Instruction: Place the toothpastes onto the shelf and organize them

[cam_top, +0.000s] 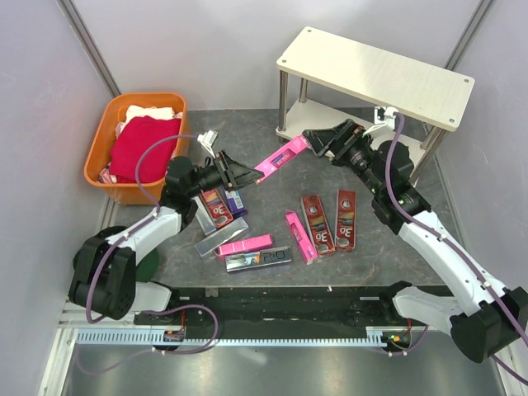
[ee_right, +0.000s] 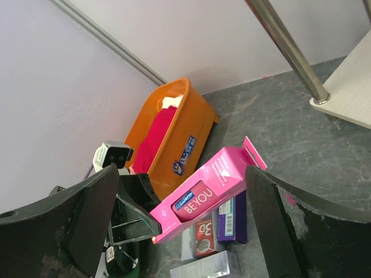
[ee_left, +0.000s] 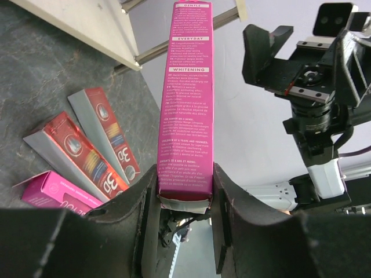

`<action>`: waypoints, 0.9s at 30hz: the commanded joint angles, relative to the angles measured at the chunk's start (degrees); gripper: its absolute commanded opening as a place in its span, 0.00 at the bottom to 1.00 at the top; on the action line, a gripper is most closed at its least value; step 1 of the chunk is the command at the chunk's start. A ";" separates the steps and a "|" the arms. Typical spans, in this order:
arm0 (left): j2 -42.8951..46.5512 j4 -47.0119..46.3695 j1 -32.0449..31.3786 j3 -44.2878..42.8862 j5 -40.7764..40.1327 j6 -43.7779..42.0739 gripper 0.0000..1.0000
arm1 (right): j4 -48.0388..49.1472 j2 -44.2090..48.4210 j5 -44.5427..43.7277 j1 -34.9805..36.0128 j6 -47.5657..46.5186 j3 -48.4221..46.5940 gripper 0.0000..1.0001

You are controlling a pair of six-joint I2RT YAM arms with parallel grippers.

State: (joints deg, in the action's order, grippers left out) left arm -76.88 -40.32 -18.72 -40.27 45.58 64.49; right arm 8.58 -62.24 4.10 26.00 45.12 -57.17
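Note:
A bright pink toothpaste carton hangs in the air between the two arms, tilted up toward the shelf. My left gripper is shut on its lower end; in the left wrist view the carton stands squeezed between both fingers of that gripper. My right gripper is open just off the carton's upper end, and in the right wrist view the carton lies beyond that gripper's wide-spread fingers without touching them. Several more toothpastes lie on the table: dark red, pink, silver, purple.
An orange basket with red cloth stands at the left. The shelf's metal leg and lower board are close to the right gripper. White walls enclose the table on three sides.

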 commanded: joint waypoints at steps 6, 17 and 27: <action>-8.52 -2.58 0.17 -4.10 -0.14 -2.79 0.02 | -2.42 2.47 -3.57 -0.77 -4.87 -3.92 0.98; -32.70 -7.32 -3.16 -24.64 -3.91 6.61 0.02 | -3.83 3.44 -3.75 -1.39 -5.84 -4.88 0.98; -52.57 -4.43 -6.59 -46.72 -15.52 15.13 0.02 | -4.53 5.11 -2.08 -1.57 -6.01 -6.20 0.98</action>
State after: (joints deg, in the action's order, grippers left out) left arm -125.29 -43.44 -24.21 -78.19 36.80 74.41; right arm 3.97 -58.70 1.41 24.58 40.16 -60.27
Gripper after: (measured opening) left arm 0.410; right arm 0.982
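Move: The pink toothpaste already held by the left hand is bound for the shelf's lower board, whose middle lies about 29 cm ahead, 28 cm to the right and 22 cm below. The upper board sits roughly 29 cm above it; the near-left post's foot is some 30 cm ahead of the hand and 6 cm right, 23 cm down. From the right hand, the lower board's middle is about 25 cm ahead, 14 cm right and 33 cm below. The pink toothpaste stays pinched by one end in the left fingers and is first lowered, then carried mostly forward, about 17 cm, with some 10 cm each to the right and down, towards the gap between the boards, as the wrist rolls forward about 15 degrees. The empty right hand, still wide open, eases a little right and up. ##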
